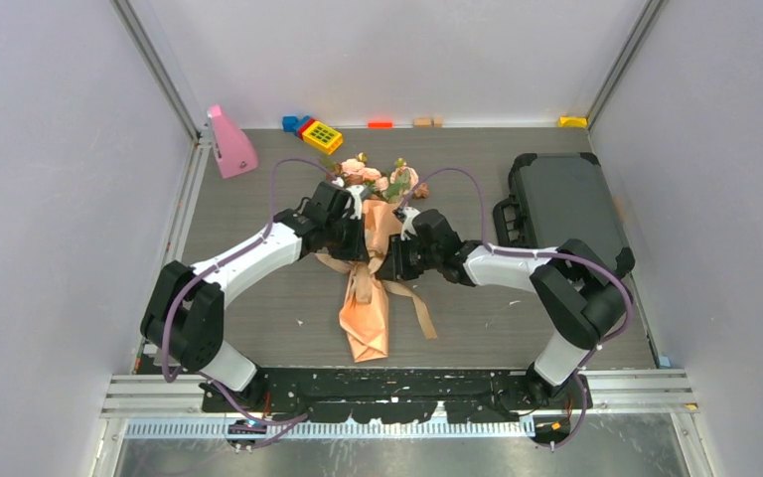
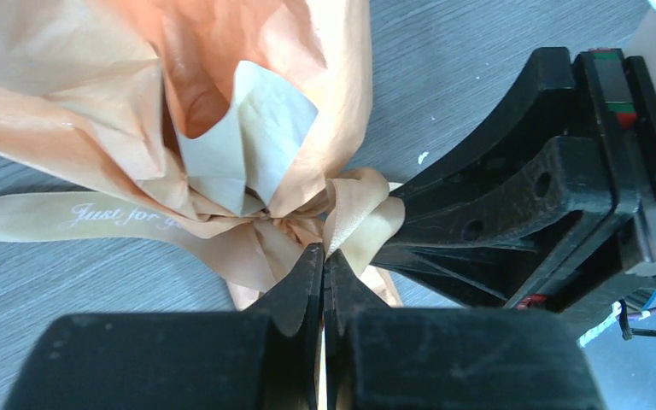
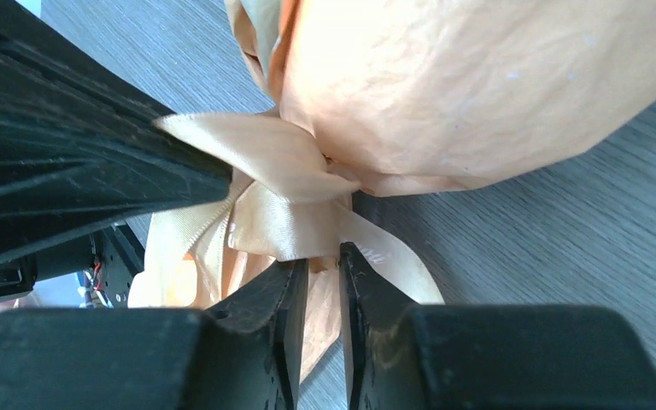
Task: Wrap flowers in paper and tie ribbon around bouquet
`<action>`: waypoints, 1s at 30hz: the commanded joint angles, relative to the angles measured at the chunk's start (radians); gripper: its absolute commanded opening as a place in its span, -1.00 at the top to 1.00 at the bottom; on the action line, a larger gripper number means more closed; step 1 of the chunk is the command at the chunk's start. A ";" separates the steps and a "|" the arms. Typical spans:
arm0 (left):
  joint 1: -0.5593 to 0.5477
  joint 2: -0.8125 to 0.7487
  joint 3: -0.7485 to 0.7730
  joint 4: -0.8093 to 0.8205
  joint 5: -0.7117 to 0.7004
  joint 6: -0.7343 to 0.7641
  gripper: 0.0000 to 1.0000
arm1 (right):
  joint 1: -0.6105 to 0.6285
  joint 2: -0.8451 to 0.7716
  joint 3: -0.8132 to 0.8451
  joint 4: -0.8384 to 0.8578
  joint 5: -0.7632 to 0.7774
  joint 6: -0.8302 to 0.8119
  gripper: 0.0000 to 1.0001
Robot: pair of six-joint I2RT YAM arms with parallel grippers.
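The bouquet (image 1: 370, 298) lies on the table: a peach-orange paper (image 1: 368, 323) cone with the flowers (image 1: 378, 179) at its far end. The tan ribbon (image 1: 360, 278) is knotted round the cone's waist, one tail (image 1: 423, 320) trailing right. From the left, my left gripper (image 1: 362, 245) (image 2: 325, 250) is shut on a ribbon loop (image 2: 360, 209) beside the knot. My right gripper (image 1: 390, 263) (image 3: 325, 254) faces it from the right, jaws slightly apart with the ribbon (image 3: 286, 218) just past the tips and nothing clamped. A printed ribbon tail (image 2: 68, 218) runs left.
A pink wedge (image 1: 230, 145) and a yellow toy block (image 1: 320, 134) sit at the back left. A dark case (image 1: 556, 199) lies at the right. Small coloured blocks line the back wall (image 1: 380, 124).
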 commanded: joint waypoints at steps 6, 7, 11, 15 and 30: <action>0.002 -0.036 -0.019 0.043 -0.027 -0.009 1.00 | -0.011 -0.073 -0.081 0.229 -0.053 0.099 0.75; 0.002 -0.036 -0.020 0.045 -0.026 -0.010 1.00 | -0.011 -0.069 -0.079 0.229 -0.051 0.097 0.88; 0.002 -0.038 -0.022 0.059 -0.011 -0.016 1.00 | -0.011 -0.060 -0.054 0.202 -0.048 0.067 0.98; 0.002 -0.059 -0.026 0.082 0.006 -0.026 1.00 | -0.011 -0.034 0.010 0.095 -0.030 0.015 0.99; 0.002 -0.081 -0.065 0.132 0.025 -0.066 0.98 | -0.013 0.048 0.129 -0.139 0.020 -0.037 0.98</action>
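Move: The right hand's slightly open fingertips are right at the ribbon loop, whose middle is about 1 cm ahead, 2 cm left and 1 cm above. The bow knot is roughly 1 cm ahead, 3 cm left and 1 cm below that hand; the loose tail lies some 6 cm back, 6 cm right and 4 cm down. For the left hand, already shut on ribbon, the loop is about 1 cm back, 1 cm right and 2 cm below, and the knot directly below by about 4 cm. Closing from about a quarter open to shut, the right fingers pinch ribbon at the loop beside the left fingertips; that hand rises about 2 cm while easing forward, then sinks again almost as far, finishing just over 1 cm farther forward. The left hand keeps its ribbon pinched, dips slightly, then rises some 2 cm, tilting about 5 degrees. ##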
